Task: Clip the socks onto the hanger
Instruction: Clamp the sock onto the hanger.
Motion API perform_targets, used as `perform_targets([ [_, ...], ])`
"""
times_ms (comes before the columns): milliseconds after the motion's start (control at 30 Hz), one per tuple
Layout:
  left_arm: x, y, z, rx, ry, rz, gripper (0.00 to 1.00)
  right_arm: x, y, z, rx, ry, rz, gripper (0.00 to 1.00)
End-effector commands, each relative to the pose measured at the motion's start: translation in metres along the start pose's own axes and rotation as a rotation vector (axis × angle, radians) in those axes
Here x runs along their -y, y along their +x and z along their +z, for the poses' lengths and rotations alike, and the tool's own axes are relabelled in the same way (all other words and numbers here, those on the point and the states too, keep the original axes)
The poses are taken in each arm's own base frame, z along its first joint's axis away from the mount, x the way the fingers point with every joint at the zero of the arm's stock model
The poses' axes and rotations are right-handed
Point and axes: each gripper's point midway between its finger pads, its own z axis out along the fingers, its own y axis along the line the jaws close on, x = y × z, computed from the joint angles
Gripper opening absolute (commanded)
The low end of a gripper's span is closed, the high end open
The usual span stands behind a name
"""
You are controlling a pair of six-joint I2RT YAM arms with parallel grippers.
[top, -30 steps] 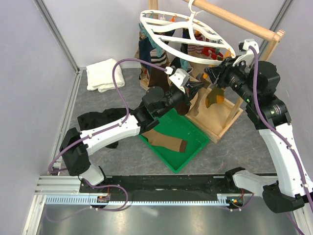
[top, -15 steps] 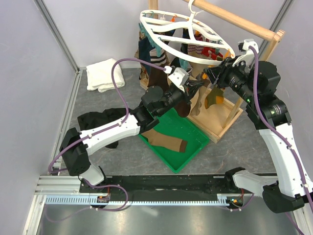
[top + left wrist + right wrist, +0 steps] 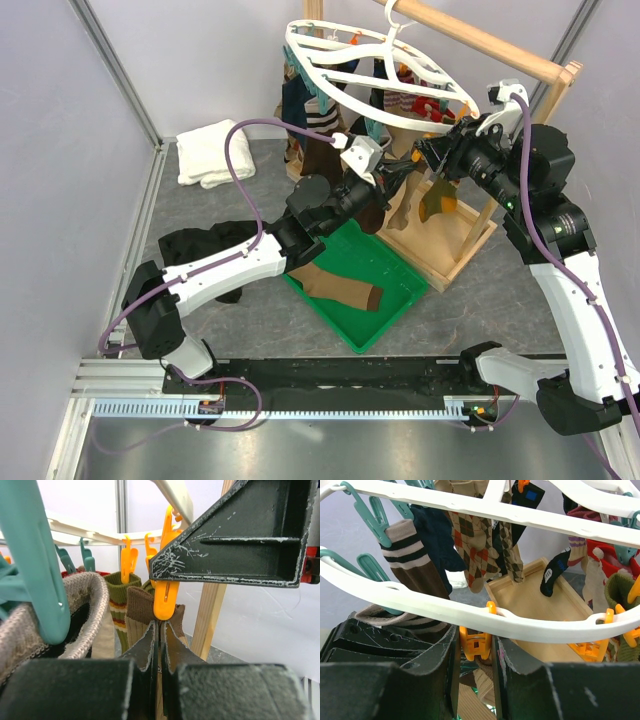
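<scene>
The white oval hanger point(image 3: 330, 85) hangs from the wooden rail, with several socks clipped under it. My left gripper point(image 3: 390, 180) is shut on a tan sock point(image 3: 400, 212) with a brown cuff and holds it up under the hanger's near rim. In the left wrist view the cuff point(image 3: 140, 611) stands just above my shut fingertips point(image 3: 160, 626), and an orange clip point(image 3: 165, 600) reaches down onto it. My right gripper point(image 3: 428, 155) is shut on that orange clip point(image 3: 476, 642) just below the rim point(image 3: 420, 600). One right finger point(image 3: 240, 535) fills the upper right of the left wrist view.
A green tray point(image 3: 405, 278) below the left arm holds a brown sock point(image 3: 340, 288). The wooden stand point(image 3: 470, 235) and its rail point(image 3: 480, 42) are behind the grippers. A white towel point(image 3: 212, 152) lies at the back left, and a black cloth heap point(image 3: 195, 245) at the left.
My left gripper has risen a little toward the hanger with the tan sock. The right gripper has stayed on the clip.
</scene>
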Motion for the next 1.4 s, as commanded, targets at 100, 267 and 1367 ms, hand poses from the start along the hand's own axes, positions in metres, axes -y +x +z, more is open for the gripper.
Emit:
perform_targets([
  [100, 0.011, -0.064, 0.0, 0.173, 0.053, -0.041, 0.02, -0.014, 0.031, 0.01, -0.112, -0.091, 0.041, 0.0],
  [267, 0.015, -0.073, -0.008, 0.196, 0.072, -0.061, 0.02, -0.001, 0.033, 0.01, -0.1, -0.025, 0.032, 0.0],
  [1367, 0.001, -0.064, -0.002, 0.165, 0.003, -0.042, 0.02, -0.02, -0.01, -0.034, 0.002, -0.051, -0.052, 0.87],
])
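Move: The orange clip in use sits pinched between the right fingertips, just under the white hanger rim. From the left hand, which already holds the brown sock's cuff, this clip lies some 3 cm ahead, 3 cm to the right and 3 cm higher. A teal clip holding a striped sock is about 5 cm ahead, 5 cm left and 3 cm above the left hand; the next orange clips on the rim stand roughly 7 cm farther out and 6 cm right of the right hand. The right fingers, squeezing the orange clip at first, hold nearly still and then spread wide to let go of it, that hand easing back about 1.5 cm and roughly 1 cm left and down. Before and during this, the shut left gripper keeps its pinch on the sock cuff and lifts it about 1.5 cm in two small steps, up towards the clip. ##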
